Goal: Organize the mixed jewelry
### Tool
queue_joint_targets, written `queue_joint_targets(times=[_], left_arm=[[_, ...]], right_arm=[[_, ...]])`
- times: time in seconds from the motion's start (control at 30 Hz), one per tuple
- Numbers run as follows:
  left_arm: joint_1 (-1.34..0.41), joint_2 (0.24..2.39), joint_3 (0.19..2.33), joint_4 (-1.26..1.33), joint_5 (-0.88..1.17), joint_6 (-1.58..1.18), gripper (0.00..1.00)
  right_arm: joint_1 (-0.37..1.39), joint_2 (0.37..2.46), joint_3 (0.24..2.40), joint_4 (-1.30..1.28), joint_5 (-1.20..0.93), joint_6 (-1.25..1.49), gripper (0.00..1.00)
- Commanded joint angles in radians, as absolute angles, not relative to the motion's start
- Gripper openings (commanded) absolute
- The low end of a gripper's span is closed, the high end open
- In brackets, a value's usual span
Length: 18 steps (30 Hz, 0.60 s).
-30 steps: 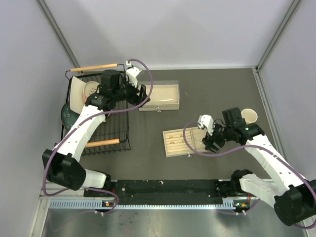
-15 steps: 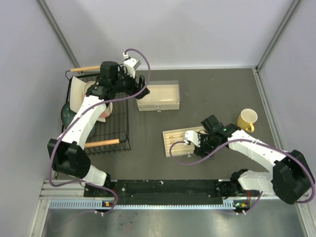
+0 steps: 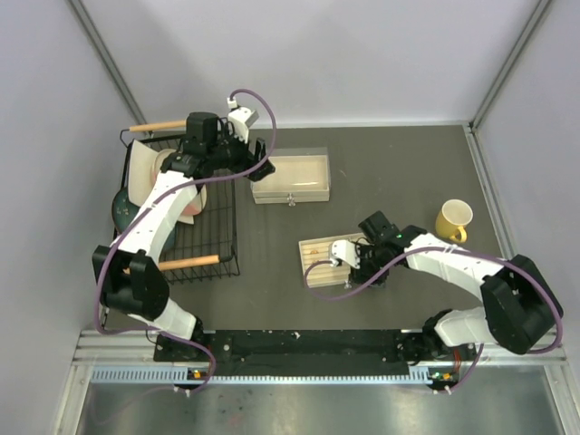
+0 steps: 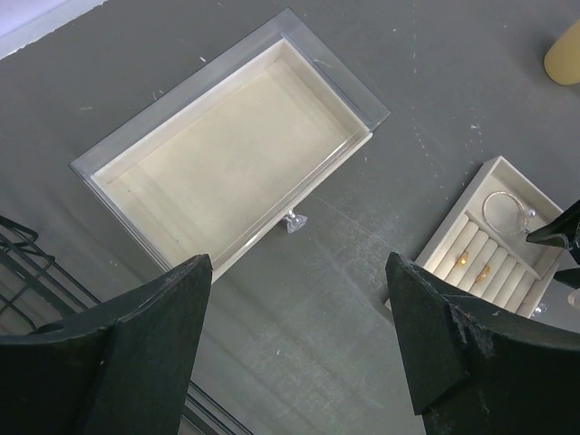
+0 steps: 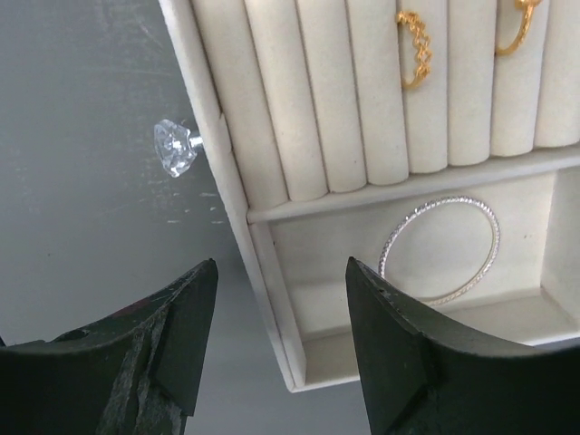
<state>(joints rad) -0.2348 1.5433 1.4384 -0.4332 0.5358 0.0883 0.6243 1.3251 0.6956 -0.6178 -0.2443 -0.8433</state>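
A beige slotted tray [image 3: 317, 263] lies mid-table. In the right wrist view two gold rings [image 5: 414, 47] [image 5: 515, 27] sit in its slots, and a thin silver bracelet [image 5: 426, 207] lies flat in its end compartment. My right gripper [image 5: 281, 272] hangs open just over that end, its jaws either side of the tray's side wall [image 5: 237, 195], holding nothing. From above, the right gripper [image 3: 351, 263] is at the tray's right end. My left gripper [image 4: 299, 263] is open and empty, high above the table. Its view also shows the tray [image 4: 444, 243], bracelet [image 4: 504, 196] and rings [image 4: 462, 260].
An empty beige box [image 3: 292, 177] with clear walls sits at the back, below my left gripper [image 3: 263, 166]. A black wire rack [image 3: 195, 227] with dishes and wooden handles stands on the left. A yellow cup [image 3: 451, 220] is to the right. The tray has a crystal knob [image 5: 174, 148].
My right arm turned and came down over the tray's end, its jaws narrowing somewhat. My left gripper shifted slightly toward the back and opened a little wider.
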Motion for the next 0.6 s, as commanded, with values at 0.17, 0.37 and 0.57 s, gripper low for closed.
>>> queue_joint_targets(times=[0.17,0.37,0.57], left_arm=[[-0.224,1.566,1.485,-0.394,0.569,0.098,0.83],[-0.222,1.583,1.5,-0.394,0.563,0.1,0.83],[-0.222,1.658,1.571,-0.402,0.552,0.094,0.83]], right_arm=[[0.686,1.368,0.738,-0.534,-0.233,-0.827,0.57],[0.707,1.405,0.721,-0.503,-0.222,-0.813,0.5],[0.732,1.434,0.709,-0.485,-0.221,-0.787,0.19]])
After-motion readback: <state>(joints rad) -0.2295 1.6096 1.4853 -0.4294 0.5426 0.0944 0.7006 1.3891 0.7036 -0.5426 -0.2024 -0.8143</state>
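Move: The bit of the jewelry tray's near wall that I want lies about 2 cm left of my right fingertips and 1 cm lower, running between my open fingers. Counted from those fingertips, the glass knob is about 6 cm left and 3 cm back, the bracelet some 5 cm forward and 1 cm left, and the nearer gold ring roughly 6 cm forward, 9 cm left. From my left hand, that wall is about 21 cm back, 18 cm right and 24 cm down. I slide my right hand about 2 cm left along the tray's near wall, towards the knob side, while easing down some 1 cm with the wrist almost unturned. Late on I close the fingers from well apart to a narrow gap, one finger outside the wall and the other inside the bracelet compartment, bringing them against the wall. ##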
